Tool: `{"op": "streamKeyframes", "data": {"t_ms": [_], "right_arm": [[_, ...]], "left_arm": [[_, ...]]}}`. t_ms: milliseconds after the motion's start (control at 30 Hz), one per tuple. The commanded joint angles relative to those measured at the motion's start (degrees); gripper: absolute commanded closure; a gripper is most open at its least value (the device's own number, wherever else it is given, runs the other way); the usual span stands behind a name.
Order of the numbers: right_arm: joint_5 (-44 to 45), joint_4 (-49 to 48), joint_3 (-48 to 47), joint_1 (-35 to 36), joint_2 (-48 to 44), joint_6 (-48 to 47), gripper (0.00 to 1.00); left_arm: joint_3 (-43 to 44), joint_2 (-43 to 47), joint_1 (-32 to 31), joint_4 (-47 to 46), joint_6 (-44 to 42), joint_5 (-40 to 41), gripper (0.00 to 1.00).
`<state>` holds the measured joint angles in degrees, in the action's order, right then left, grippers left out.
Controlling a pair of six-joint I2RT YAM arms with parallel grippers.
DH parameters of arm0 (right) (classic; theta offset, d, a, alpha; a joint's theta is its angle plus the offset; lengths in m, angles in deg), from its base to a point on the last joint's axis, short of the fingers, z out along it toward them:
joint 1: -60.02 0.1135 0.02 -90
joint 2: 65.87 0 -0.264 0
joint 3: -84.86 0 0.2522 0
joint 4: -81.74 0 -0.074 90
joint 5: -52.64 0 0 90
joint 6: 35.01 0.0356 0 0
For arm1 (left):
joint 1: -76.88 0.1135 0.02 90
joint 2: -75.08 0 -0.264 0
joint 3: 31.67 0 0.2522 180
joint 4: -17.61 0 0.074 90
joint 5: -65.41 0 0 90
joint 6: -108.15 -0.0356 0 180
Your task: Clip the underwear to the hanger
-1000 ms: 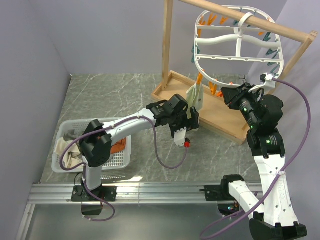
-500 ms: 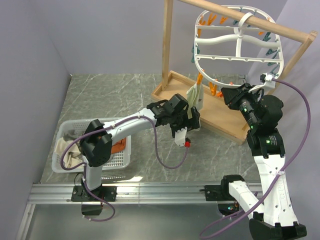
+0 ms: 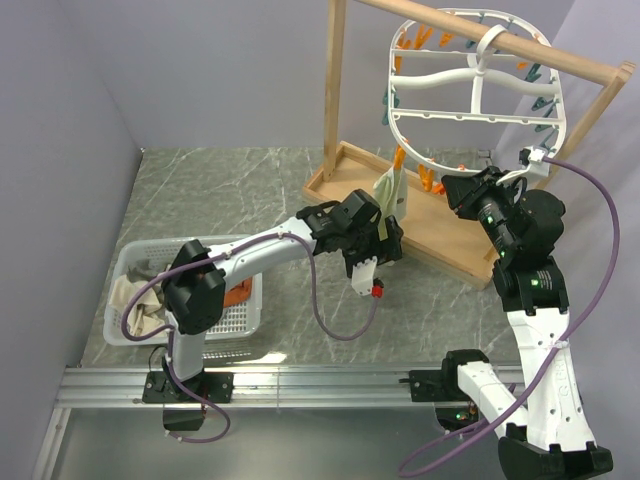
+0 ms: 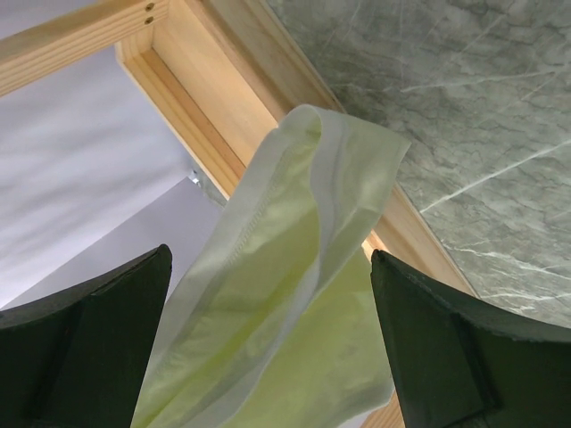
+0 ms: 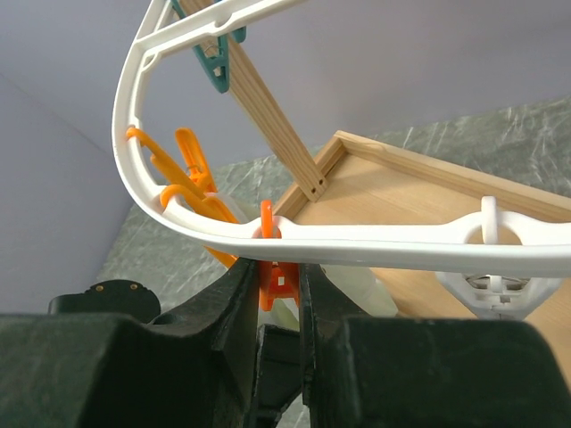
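Note:
The white oval hanger (image 3: 476, 75) hangs by its hook from the wooden bar, with orange and teal clothespins round its rim. The pale cream-yellow underwear (image 3: 390, 192) droops from the hanger's lower left rim, its top at an orange clothespin (image 3: 399, 160). My left gripper (image 3: 386, 236) is open just below it. In the left wrist view the underwear (image 4: 285, 267) hangs loose between the two wide-apart fingers (image 4: 446, 348). My right gripper (image 5: 278, 283) is shut on another orange clothespin (image 5: 278, 278) under the hanger rim (image 5: 384, 239).
A white basket (image 3: 130, 335) at the left holds an orange-rust cloth (image 3: 237, 292) and pale cloths. The wooden stand's tray base (image 3: 445, 238) and upright post (image 3: 334, 90) lie right behind the underwear. Grey walls close in on both sides.
My left gripper has edged slightly right and nearer under the underwear. The right gripper has kept its squeeze on the clothespin without moving.

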<state>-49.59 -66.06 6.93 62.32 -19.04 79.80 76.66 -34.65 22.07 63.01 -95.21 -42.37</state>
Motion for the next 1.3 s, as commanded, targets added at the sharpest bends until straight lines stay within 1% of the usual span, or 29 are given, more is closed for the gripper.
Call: {"op": "streamKeyframes", "data": {"t_ms": [0, 133, 233, 267, 333, 367, 433, 467, 533, 567, 633, 667, 767, 800, 867, 900, 967, 1000, 1200, 1267], "right_arm": [[-1.1, -1.0, 0.0, -0.4, -0.2, 0.1, 1.0], [-1.1, -1.0, -0.2, -0.3, -0.4, 0.1, 1.0], [-1.0, -0.7, -0.3, -0.3, -0.6, -0.1, 1.0], [-1.0, -0.6, -0.4, -0.3, -0.7, -0.2, 1.0], [-1.0, -0.5, -0.4, -0.3, -0.8, -0.3, 1.0], [-0.9, -0.5, -0.3, -0.4, -0.8, -0.4, 1.0], [-1.0, -0.6, -0.2, -0.4, -0.8, -0.4, 1.0], [-1.0, -0.7, -0.2, -0.3, -0.7, -0.3, 1.0], [-1.1, -0.9, 0.0, -0.3, -0.8, -0.2, 1.0], [-1.1, -0.9, 0.0, -0.3, -0.8, -0.1, 1.0], [-1.1, -1.0, 0.0, -0.3, -0.8, -0.1, 1.0], [-1.2, -1.0, 0.0, -0.4, -0.8, -0.2, 1.0], [-1.1, -0.9, -0.1, -0.4, -1.0, -0.3, 1.0], [-1.0, -0.9, -0.1, -0.4, -1.1, -0.4, 1.0], [-0.9, -0.7, -0.2, -0.4, -1.2, -0.4, 1.0], [-1.0, -0.7, -0.3, -0.4, -1.2, -0.4, 1.0], [-1.0, -0.9, -0.3, -0.4, -1.2, -0.4, 1.0], [-0.9, -0.9, -0.3, -0.4, -1.3, -0.4, 1.0], [-0.8, -0.9, -0.3, -0.4, -1.4, -0.1, 1.0], [-0.8, -1.0, -0.3, -0.4, -1.3, 0.0, 1.0]], "left_arm": [[3.3, -1.2, -0.6, 2.1, -28.6, 0.4, 0.01], [4.1, -3.0, -1.1, 2.2, -28.1, 3.5, 0.01], [5.5, -4.4, -1.3, 2.5, -27.2, 5.3, 0.06], [6.0, -4.7, -1.4, 2.6, -26.5, 6.9, 0.15], [6.8, -5.5, -1.6, 3.4, -24.9, 8.8, 0.27], [7.9, -5.8, -1.8, 4.0, -24.2, 10.1, 0.43], [9.2, -6.1, -2.2, 5.7, -21.4, 10.3, 0.62], [9.9, -6.0, -2.4, 6.1, -20.5, 9.5, 0.77], [10.4, -5.5, -2.8, 6.2, -17.3, 8.6, 0.9], [11.4, -5.7, -3.4, 7.5, -16.1, 8.6, 1.0], [13.8, -6.5, -4.0, 10.5, -13.7, 8.8, 1.0], [17.3, -7.1, -4.2, 15.2, -11.4, 8.7, 1.0], [24.1, -9.2, -4.7, 21.3, -7.0, 8.3, 1.0], [25.7, -9.7, -5.1, 25.1, -5.7, 8.5, 1.0], [30.5, -11.3, -5.4, 28.5, -2.1, 8.5, 1.0], [32.2, -11.8, -5.7, 32.1, -0.8, 8.4, 1.0], [36.3, -13.4, -5.7, 35.1, 3.0, 7.8, 1.0], [37.0, -13.7, -5.7, 37.2, 3.9, 7.8, 1.0], [37.8, -12.8, -5.8, 41.8, 13.2, 6.4, 1.0], [39.9, -13.4, -5.7, 44.6, 15.6, 5.7, 1.0]]}}
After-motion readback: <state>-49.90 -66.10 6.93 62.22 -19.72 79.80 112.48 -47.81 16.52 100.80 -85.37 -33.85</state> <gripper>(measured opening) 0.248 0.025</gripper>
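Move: The underwear hangs from an orange clip on the hanger, its loose lower end already between the open left fingers, about 2 cm ahead of the left hand, 1 cm right and 2 cm below. That clip is some 6 cm ahead, 1 cm right and 17 cm up from the left hand; a second orange clip is roughly 3 cm ahead, 5 cm right, equally high. From the right hand, gripping a clip, the loose end lies about 9 cm left, 2 cm ahead and 22 cm below. Ease the left gripper about 2 cm down and forward over the hanging underwear and shut the fingers on its lower part. Then lift it some 6 cm, drifting back and a little right, before drawing it back and left with a slight dip, tipping the fingers about 15 degrees steeper downward. Keep the right gripper still, holding its orange clip. ##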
